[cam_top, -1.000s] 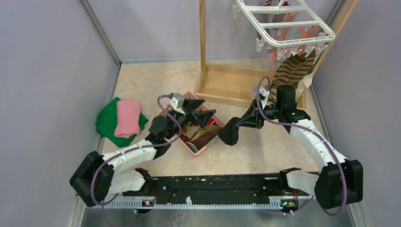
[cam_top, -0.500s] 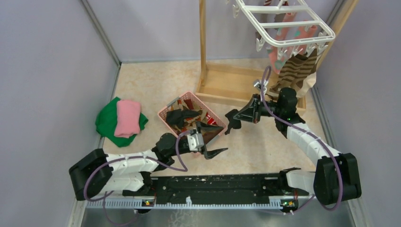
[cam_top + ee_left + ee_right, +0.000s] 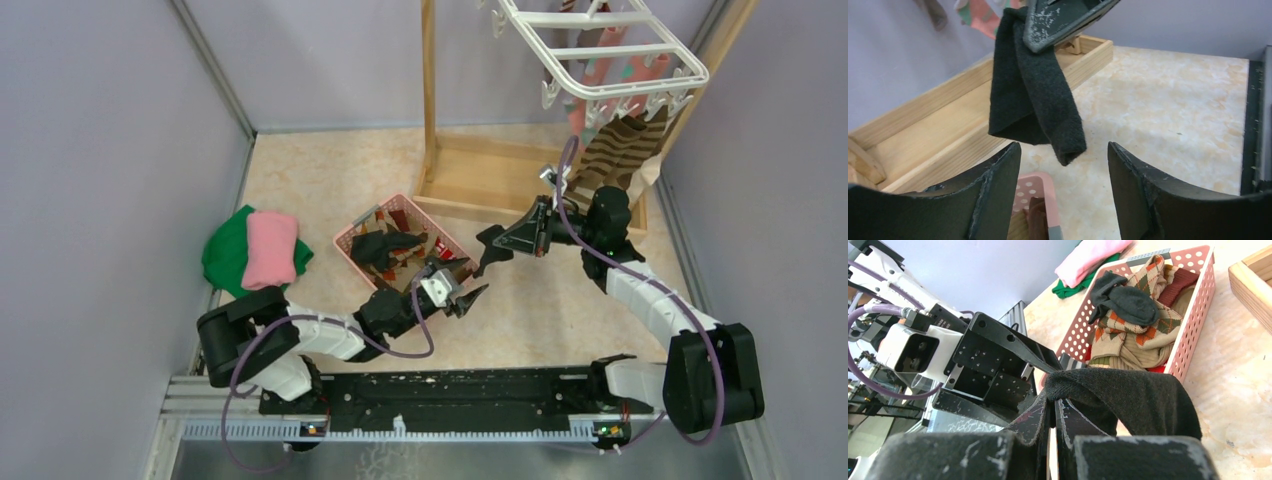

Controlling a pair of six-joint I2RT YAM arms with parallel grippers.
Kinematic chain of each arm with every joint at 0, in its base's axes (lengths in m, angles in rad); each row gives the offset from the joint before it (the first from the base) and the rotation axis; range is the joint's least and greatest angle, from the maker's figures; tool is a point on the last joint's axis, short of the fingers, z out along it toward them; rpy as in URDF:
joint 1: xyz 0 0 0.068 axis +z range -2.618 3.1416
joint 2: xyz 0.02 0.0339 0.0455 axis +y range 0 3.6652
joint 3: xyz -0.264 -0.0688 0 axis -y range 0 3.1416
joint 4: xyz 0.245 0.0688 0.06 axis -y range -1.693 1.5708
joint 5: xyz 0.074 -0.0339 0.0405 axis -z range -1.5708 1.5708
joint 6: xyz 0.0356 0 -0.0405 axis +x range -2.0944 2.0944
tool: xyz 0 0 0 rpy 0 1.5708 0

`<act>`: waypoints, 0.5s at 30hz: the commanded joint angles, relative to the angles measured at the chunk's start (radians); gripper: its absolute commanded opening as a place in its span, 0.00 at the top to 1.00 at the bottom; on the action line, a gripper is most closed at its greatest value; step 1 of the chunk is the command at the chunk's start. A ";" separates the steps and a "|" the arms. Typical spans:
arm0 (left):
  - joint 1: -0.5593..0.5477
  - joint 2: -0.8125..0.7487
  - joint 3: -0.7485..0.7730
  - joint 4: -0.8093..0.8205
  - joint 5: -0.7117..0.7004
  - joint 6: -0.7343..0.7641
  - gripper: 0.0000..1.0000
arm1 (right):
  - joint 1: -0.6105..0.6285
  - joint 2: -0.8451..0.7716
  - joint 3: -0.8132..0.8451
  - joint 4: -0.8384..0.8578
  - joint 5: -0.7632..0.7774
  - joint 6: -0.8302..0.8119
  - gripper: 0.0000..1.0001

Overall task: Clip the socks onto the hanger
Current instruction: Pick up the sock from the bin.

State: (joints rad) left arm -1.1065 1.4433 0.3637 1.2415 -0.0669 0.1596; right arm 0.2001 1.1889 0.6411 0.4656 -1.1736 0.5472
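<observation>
A black sock (image 3: 488,260) hangs from my right gripper (image 3: 503,240), which is shut on its upper edge, just right of the pink basket (image 3: 350,238). In the left wrist view the sock (image 3: 1035,95) dangles above and ahead of my left gripper (image 3: 1063,150), whose jaws stand open with nothing between them. My left gripper (image 3: 468,298) sits low, just below the sock. The white hanger (image 3: 600,50) hangs at the top right, with a striped sock (image 3: 620,150) and a pink sock (image 3: 578,120) clipped beneath it. In the basket lie an argyle sock (image 3: 1128,325) and another black sock (image 3: 1128,302).
The wooden stand's base (image 3: 500,185) lies behind the basket, and its post (image 3: 429,90) rises at centre. Folded green and pink cloths (image 3: 255,255) lie at the left. Purple walls close in both sides. The arms' black base rail (image 3: 450,390) runs along the near edge.
My left arm left the basket, swung to the front, then reached under the hanging black sock, its jaws narrowing slightly. My right gripper shifted the sock a little toward the back.
</observation>
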 commanded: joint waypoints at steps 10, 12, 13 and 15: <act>-0.007 0.137 0.052 0.303 -0.020 0.009 0.74 | -0.003 -0.016 0.000 0.031 0.009 -0.005 1.00; -0.007 0.119 0.052 0.264 -0.002 0.024 0.93 | -0.004 -0.018 0.003 0.016 0.010 -0.021 1.00; -0.006 0.099 0.051 0.228 0.002 0.031 1.00 | -0.004 -0.019 0.006 0.001 0.009 -0.041 1.00; -0.006 0.038 0.047 0.125 -0.006 0.040 1.00 | -0.005 -0.026 0.029 -0.099 -0.008 -0.154 1.00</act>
State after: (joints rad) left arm -1.1088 1.5723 0.3950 1.4200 -0.0944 0.1753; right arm 0.1997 1.1885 0.6411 0.4557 -1.1702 0.5323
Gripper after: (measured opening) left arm 0.030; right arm 0.010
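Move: The black sock hangs from the closed right gripper. Its loose lower end is right in front of the left gripper's half-closed fingers, about 2 cm ahead, 2 cm to the right and 1 cm higher. The right gripper's tips stand some 3 cm farther out, 3 cm farther right and 6 cm above that end. The bin's middle lies roughly 9 cm ahead of the left hand, 13 cm to its left and 16 cm below. Ease the left gripper about 1.5 cm forward, to the right and slightly up so that the sock's dangling end sits between its fingers, then shut them all the way and pinch the cloth. Keep the right gripper still, closed on the upper part of the sock. ##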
